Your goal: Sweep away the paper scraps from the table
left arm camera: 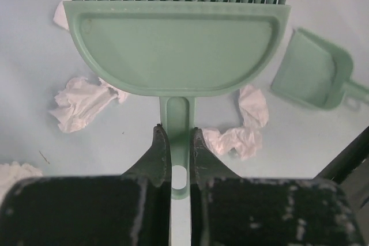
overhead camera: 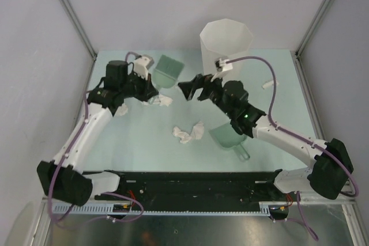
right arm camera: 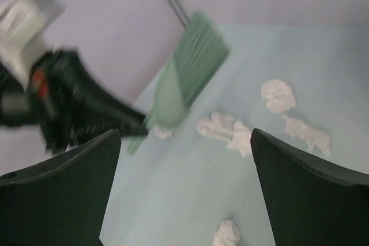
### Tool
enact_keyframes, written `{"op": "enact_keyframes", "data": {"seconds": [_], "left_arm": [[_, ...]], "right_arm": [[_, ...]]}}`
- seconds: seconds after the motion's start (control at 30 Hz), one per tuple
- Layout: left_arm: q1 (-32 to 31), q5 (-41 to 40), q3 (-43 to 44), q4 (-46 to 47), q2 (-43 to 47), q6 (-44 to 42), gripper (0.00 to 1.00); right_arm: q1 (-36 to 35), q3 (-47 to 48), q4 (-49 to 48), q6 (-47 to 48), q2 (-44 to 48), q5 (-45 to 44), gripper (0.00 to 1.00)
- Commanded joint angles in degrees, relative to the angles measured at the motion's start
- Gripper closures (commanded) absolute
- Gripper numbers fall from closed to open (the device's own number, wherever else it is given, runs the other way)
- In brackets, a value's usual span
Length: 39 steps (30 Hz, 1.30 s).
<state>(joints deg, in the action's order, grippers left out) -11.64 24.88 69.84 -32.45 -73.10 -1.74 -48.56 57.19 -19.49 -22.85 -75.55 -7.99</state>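
My left gripper (left arm camera: pixel 179 137) is shut on the handle of a mint-green hand brush (left arm camera: pixel 176 50), whose bristles point away over the table (left arm camera: pixel 34 56). From above, the brush (overhead camera: pixel 167 71) sits at the back left, ahead of the left gripper (overhead camera: pixel 151 84). White paper scraps lie around it (left arm camera: pixel 81 102) (left arm camera: pixel 233 140) (left arm camera: pixel 252 105). Overhead, scraps rest by the brush (overhead camera: pixel 163 101) and mid-table (overhead camera: pixel 183 135). The right gripper (overhead camera: pixel 189 90) hangs open above the table's middle, nothing between its fingers (right arm camera: pixel 75 188). Its blurred wrist view shows the brush (right arm camera: pixel 187 76) and scraps (right arm camera: pixel 225 128) (right arm camera: pixel 277 95).
A green dustpan (overhead camera: pixel 229 136) lies under the right forearm; the left wrist view shows the dustpan (left arm camera: pixel 314 76) at right. A tall white faceted bin (overhead camera: pixel 226 41) stands at the back. Another scrap (overhead camera: pixel 268 84) lies near the right wall. Grey walls and metal rails enclose the table.
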Motion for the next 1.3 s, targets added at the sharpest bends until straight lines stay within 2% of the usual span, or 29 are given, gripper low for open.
{"op": "enact_keyframes", "data": {"seconds": [0.0,0.2,0.43,0.53,0.57,0.6,0.63,0.7,0.77,0.8,0.83,0.9,0.93,0.97,1.0,1.03,1.13,1.27], "left_arm": [[-5.23,-9.5,-2.96,-2.27,4.89,-12.41,1.0],[-9.8,-11.17,-2.34,-2.36,6.92,-13.91,1.0],[-11.65,-7.58,-3.22,-2.36,8.06,-14.17,1.0],[-11.65,-3.45,-3.4,-2.45,9.37,-13.47,1.0],[-11.65,-2.57,-3.49,-2.45,9.9,-13.29,1.0],[-11.65,-0.65,-3.49,-2.53,10.08,-13.29,1.0],[-11.65,0.16,-3.4,-2.71,10.34,-13.12,1.0],[-11.65,1.91,-2.96,-3.24,10.43,-12.94,1.0],[-11.65,2.8,-2.43,-4.11,10.52,-12.5,1.0],[-11.57,3.15,-1.47,-4.46,10.44,-12.5,1.0],[-11.48,3.68,-0.86,-4.9,10.43,-11.8,1.0],[-10.87,5.16,1.94,-6.75,10.35,-11.36,0.51],[-9.64,7.96,2.92,-7.27,10.52,-10.49,0.33],[-8.85,10.16,4.06,-8.15,10.78,-9.87,0.07],[-7.88,12.53,6.25,-8.59,10.87,-9.43,0.01],[-5.78,18.3,7.23,-8.86,11.05,-8.29,0.0],[-2.78,28.6,10.13,-9.13,11.48,-7.32,0.0],[-2.86,36.61,13.73,-9.04,11.05,-5.21,0.01]], "right_arm": [[5.74,2.58,-1.44,-8.96,1.19,7.37,0.0],[5.14,2.58,-3.27,-12.91,-3.37,16.06,0.0],[4.61,2.58,-11.09,-17.57,-9.7,18.44,0.02],[4.96,2.58,-15.13,-19.07,-11.46,20.73,0.18],[5.05,2.49,-17.14,-19.33,-11.81,21.25,0.31],[5.05,2.49,-17.86,-19.42,-12.08,21.96,0.4],[5.05,2.58,-18.56,-19.51,-12.51,22.22,0.56],[5.4,2.49,-19.71,-19.07,-12.95,23.1,0.7],[5.92,2.49,-20.24,-18.9,-12.87,24.51,0.94],[6.54,2.49,-20.07,-18.64,-12.61,25.64,1.0],[6.8,2.49,-19.54,-18.28,-12.17,25.74,1.0],[7.16,2.23,-18.92,-15.39,-9.45,25.92,1.0],[7.59,2.14,-18.84,-14.34,-8.14,26.09,1.0],[7.86,2.14,-19.27,-13.37,-5.77,27.14,1.0],[8.3,2.14,-19.62,-12.49,-4.18,27.84,1.0],[9.35,2.05,-19.97,-12.31,-2.95,28.64,1.0],[10.76,1.79,-22.6,-11.87,2.5,31.63,1.0],[10.5,1.44,-24.98,-12.21,7.6,32.42,1.0]]}}
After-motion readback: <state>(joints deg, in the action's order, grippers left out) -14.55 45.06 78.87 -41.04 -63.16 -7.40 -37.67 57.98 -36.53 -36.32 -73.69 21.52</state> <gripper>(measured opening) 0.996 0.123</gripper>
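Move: The left hand already holds the brush by its handle; the brush's head lies about 5 cm ahead, 5 cm right and 7 cm above that hand's fingers. From the empty, open right hand the head is some 7 cm ahead and 11 cm left, at about the same height. Two near scraps lie almost straight under the right hand, 2 cm left and 29 cm down; the middle scraps lie 9 cm ahead, 2 cm left and 22 cm below the left hand. The left hand draws the brush back about 6 cm and a little right, while the open right hand, after a small drift right, goes left some 7 cm and down towards the brush's head, turning about 20 degrees counter-clockwise, and shuts on the head's right end beside the bristles. With the right fingers holding, the left fingers open wide and let go of the handle, and then both hands rise roughly 10 cm, the right one also carrying the brush to the right and slightly back, away from the left hand. ##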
